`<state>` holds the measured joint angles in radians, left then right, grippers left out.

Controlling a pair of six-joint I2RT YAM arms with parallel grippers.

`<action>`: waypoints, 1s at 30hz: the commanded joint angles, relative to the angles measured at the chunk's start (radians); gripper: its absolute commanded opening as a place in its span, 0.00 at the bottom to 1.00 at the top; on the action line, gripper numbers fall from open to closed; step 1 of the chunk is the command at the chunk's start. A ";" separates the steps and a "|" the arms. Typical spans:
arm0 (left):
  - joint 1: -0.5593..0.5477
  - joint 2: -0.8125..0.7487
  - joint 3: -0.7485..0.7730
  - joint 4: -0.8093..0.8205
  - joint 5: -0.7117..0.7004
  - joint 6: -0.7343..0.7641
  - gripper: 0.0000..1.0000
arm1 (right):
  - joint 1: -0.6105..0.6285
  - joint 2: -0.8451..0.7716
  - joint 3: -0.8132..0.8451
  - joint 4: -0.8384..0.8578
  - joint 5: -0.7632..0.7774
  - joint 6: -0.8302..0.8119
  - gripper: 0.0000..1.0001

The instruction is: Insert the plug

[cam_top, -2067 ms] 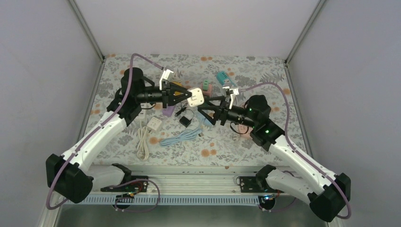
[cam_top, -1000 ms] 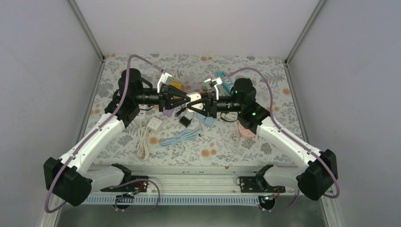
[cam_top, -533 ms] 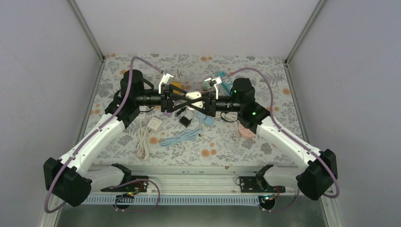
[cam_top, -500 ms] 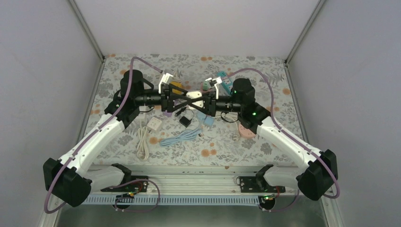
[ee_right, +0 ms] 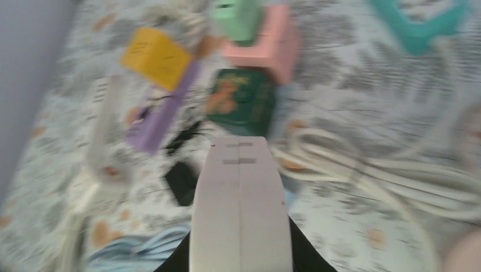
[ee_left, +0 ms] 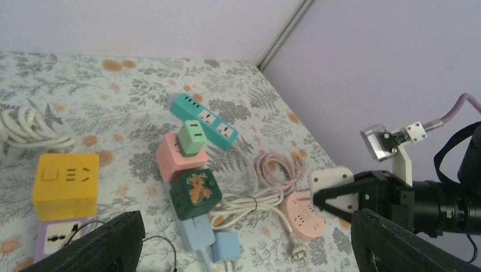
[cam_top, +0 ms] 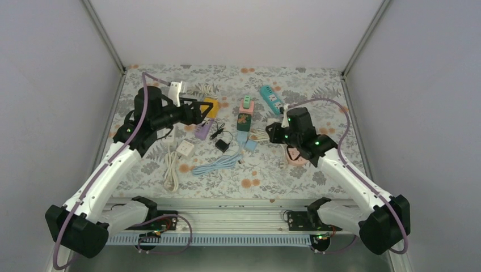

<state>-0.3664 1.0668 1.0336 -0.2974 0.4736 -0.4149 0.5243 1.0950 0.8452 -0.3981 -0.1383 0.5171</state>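
The plug [ee_left: 332, 180] is a white block, and my right gripper [ee_left: 340, 195] is shut on it, still moving well above the table, not yet over the round pink power strip [ee_left: 303, 208]. In the right wrist view the plug [ee_right: 239, 192] fills the space between the dark jaws of that gripper [ee_right: 239, 232]; the background is blurred. Seen from the top, the right gripper [cam_top: 271, 134] is right of centre, next to the pink strip [cam_top: 295, 157]. My left gripper [cam_top: 199, 112] is back at the upper left, open and holding nothing. Its fingers [ee_left: 108, 243] stand wide apart in its own view.
Across the floral mat lie a yellow cube socket [cam_top: 210, 105], a purple strip [cam_top: 202, 130], a teal strip [cam_top: 271, 97], a pink cube with a green adapter [cam_top: 246, 106], a dark green cube [cam_top: 244, 120], a black adapter [cam_top: 222, 145], a blue cable [cam_top: 215, 164] and a white cable [cam_top: 170, 170].
The left gripper opened, let go of the white plug and drew back to the left. The right gripper closed on the plug and carried it right and down, toward the pink strip.
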 commanded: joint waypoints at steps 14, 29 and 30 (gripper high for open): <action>0.007 0.002 -0.141 0.030 0.097 0.009 0.90 | -0.268 0.030 -0.169 -0.193 0.183 0.130 0.03; 0.006 0.026 -0.199 0.083 0.159 0.002 0.89 | -0.294 0.113 -0.151 -0.280 0.198 0.177 0.03; 0.006 0.027 -0.203 0.088 0.161 -0.001 0.89 | -0.293 0.116 -0.153 -0.279 0.201 0.178 0.03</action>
<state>-0.3656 1.0920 0.8497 -0.2481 0.6071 -0.4141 0.2394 1.1976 0.6682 -0.6518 0.0498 0.6643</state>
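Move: From the right hand, with the white plug in its fingers, the round pink socket lies about 15 cm to the right, 5 cm back and 19 cm down. The white cord coil is some 4 cm ahead and 2 cm right; the blue cube plug lies 8 cm left and 1 cm back; the pink cord coil is about 16 cm right and 6 cm ahead. For the left hand that socket is roughly 41 cm right, 6 cm back, 31 cm down. Swing the right gripper, still gripping the white plug, about 14 cm to the right and as far down until it hangs over the round pink socket, drawing back slightly later on and easing off as it nears. Meanwhile tip the fingers down and turn them clockwise, each some 30 degrees. Let the empty left gripper sink about 8 cm, wide open. ##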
